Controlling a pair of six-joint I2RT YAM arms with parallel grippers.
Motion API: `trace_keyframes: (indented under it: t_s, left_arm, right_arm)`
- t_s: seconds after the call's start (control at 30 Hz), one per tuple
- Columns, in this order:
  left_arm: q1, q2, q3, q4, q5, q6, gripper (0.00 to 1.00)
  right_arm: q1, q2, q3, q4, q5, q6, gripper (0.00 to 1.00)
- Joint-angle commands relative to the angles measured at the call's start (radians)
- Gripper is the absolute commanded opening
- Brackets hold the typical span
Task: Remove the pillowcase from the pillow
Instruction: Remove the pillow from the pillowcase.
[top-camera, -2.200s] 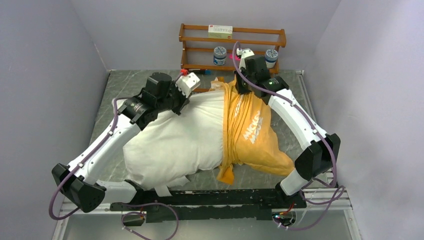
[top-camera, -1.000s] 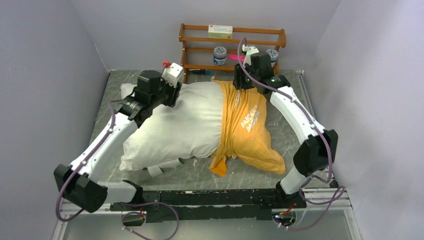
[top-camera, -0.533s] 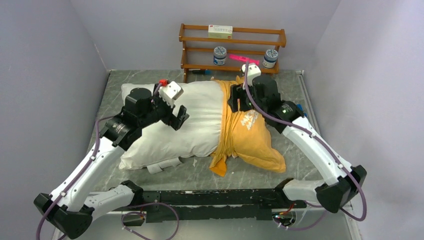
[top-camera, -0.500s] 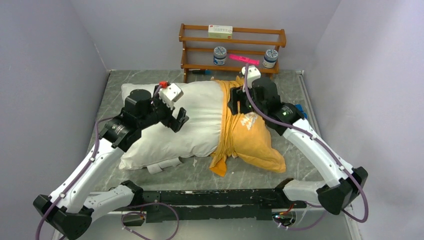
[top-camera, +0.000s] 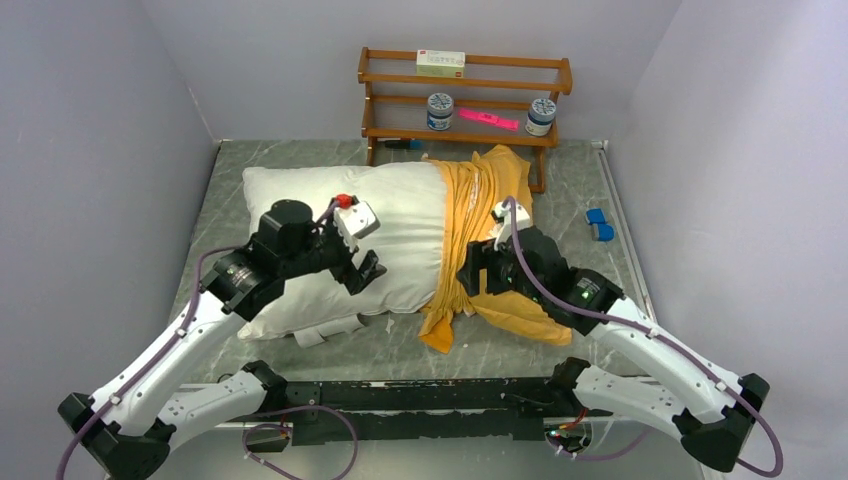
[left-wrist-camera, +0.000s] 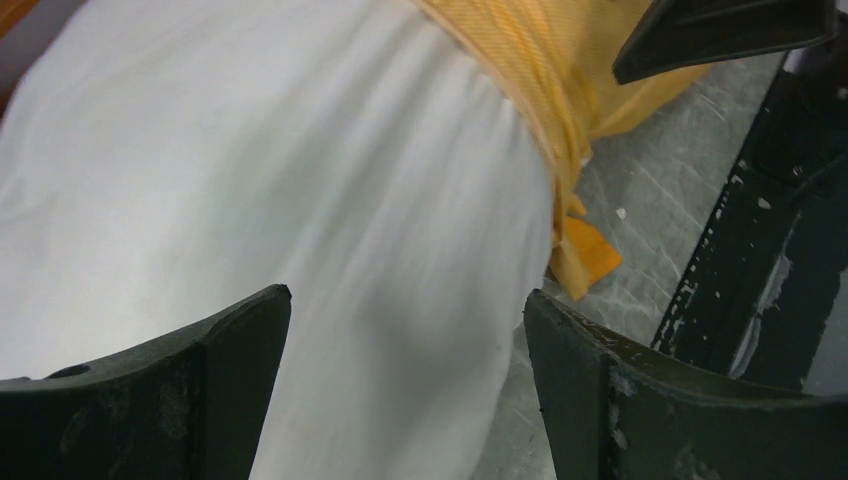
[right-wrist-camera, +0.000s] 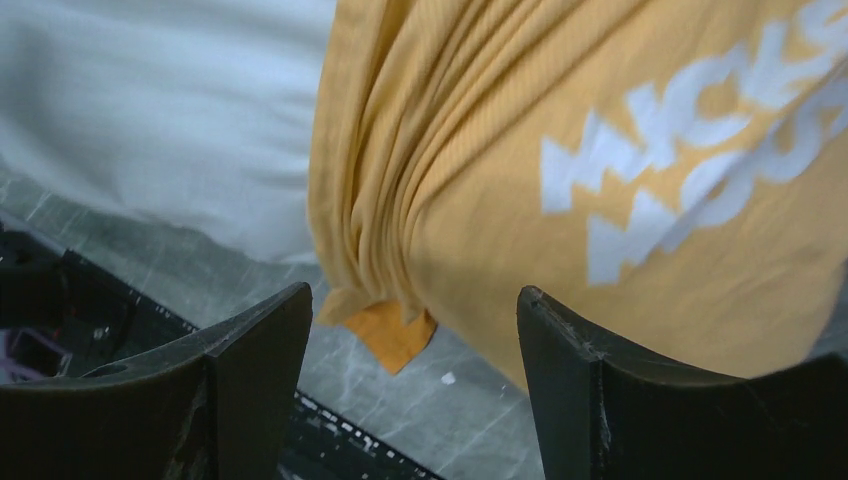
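The white pillow lies flat on the grey table, its left two thirds bare. The orange-yellow pillowcase still covers its right end, bunched into a ridge down the middle. My left gripper hovers open over the pillow's near edge; in the left wrist view the gripper has only white pillow beneath it and holds nothing, with the pillowcase beyond. My right gripper hangs open above the pillowcase's near corner; in the right wrist view the gripper is empty above the lettered pillowcase, with the pillow to its left.
A wooden shelf rack stands at the back with two jars, a box and a pink item. Two small blue objects lie on the table at the right. The black mounting rail runs along the near edge. White fabric tabs stick out under the pillow.
Both arms have drawn back from the pillow's far edge to its near side. Both grippers have opened and let go. The pillow now rests flat.
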Motion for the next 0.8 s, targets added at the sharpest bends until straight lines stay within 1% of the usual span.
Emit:
trace_keyframes:
  t_s: [0.0,0.17,0.33,0.43,0.53,0.6,0.67,0.77]
  left_arm:
    - [-0.101,-0.006,-0.018,0.030,-0.053,0.047,0.90]
    - [-0.168,-0.004,-0.051,0.080,-0.065,0.058,0.89]
    - [-0.254,0.034,-0.074,0.140,-0.102,0.076,0.89]
    - [-0.333,0.054,-0.087,0.172,-0.171,0.100,0.90]
    - [-0.422,0.068,-0.115,0.215,-0.268,0.137,0.91]
    - [-0.476,0.073,-0.151,0.264,-0.323,0.170,0.93]
    - [-0.516,0.084,-0.185,0.311,-0.393,0.209,0.96]
    - [-0.555,0.106,-0.228,0.381,-0.461,0.282,0.96]
  right_arm:
    - [0.049,-0.045,-0.070,0.062,0.000,0.131,0.77]
    - [0.127,-0.048,-0.137,0.107,0.065,0.186,0.77]
    - [0.139,-0.019,-0.170,0.112,0.121,0.186,0.77]
    - [0.141,-0.020,-0.186,0.118,0.147,0.188,0.77]
    - [0.141,-0.020,-0.205,0.133,0.163,0.179,0.77]
    - [0.141,-0.015,-0.219,0.145,0.169,0.173,0.77]
    - [0.141,-0.009,-0.228,0.157,0.167,0.171,0.77]
    - [0.140,-0.004,-0.239,0.175,0.169,0.168,0.77]
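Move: The near end of the pillowcase's bunched hem lies about 16 cm right of the left hand, 5 cm back and some 20 cm below. From the right hand it is about 5 cm left, 5 cm back and 15 cm down. The orange flap sticks out about 5 cm nearer the base than that end of the hem, and slightly left of it. The white pillow's middle is about 5 cm left of the left hand, 7 cm ahead and 19 cm below. Swinging right, back and down, the left hand travels some 12 cm towards the near end of the bunched hem, turning clockwise and keeping its fingers wide open. The right hand sinks about 7 cm towards the same folds from the other side, easing back slightly at first, also open. Neither is seen to grip the cloth. ##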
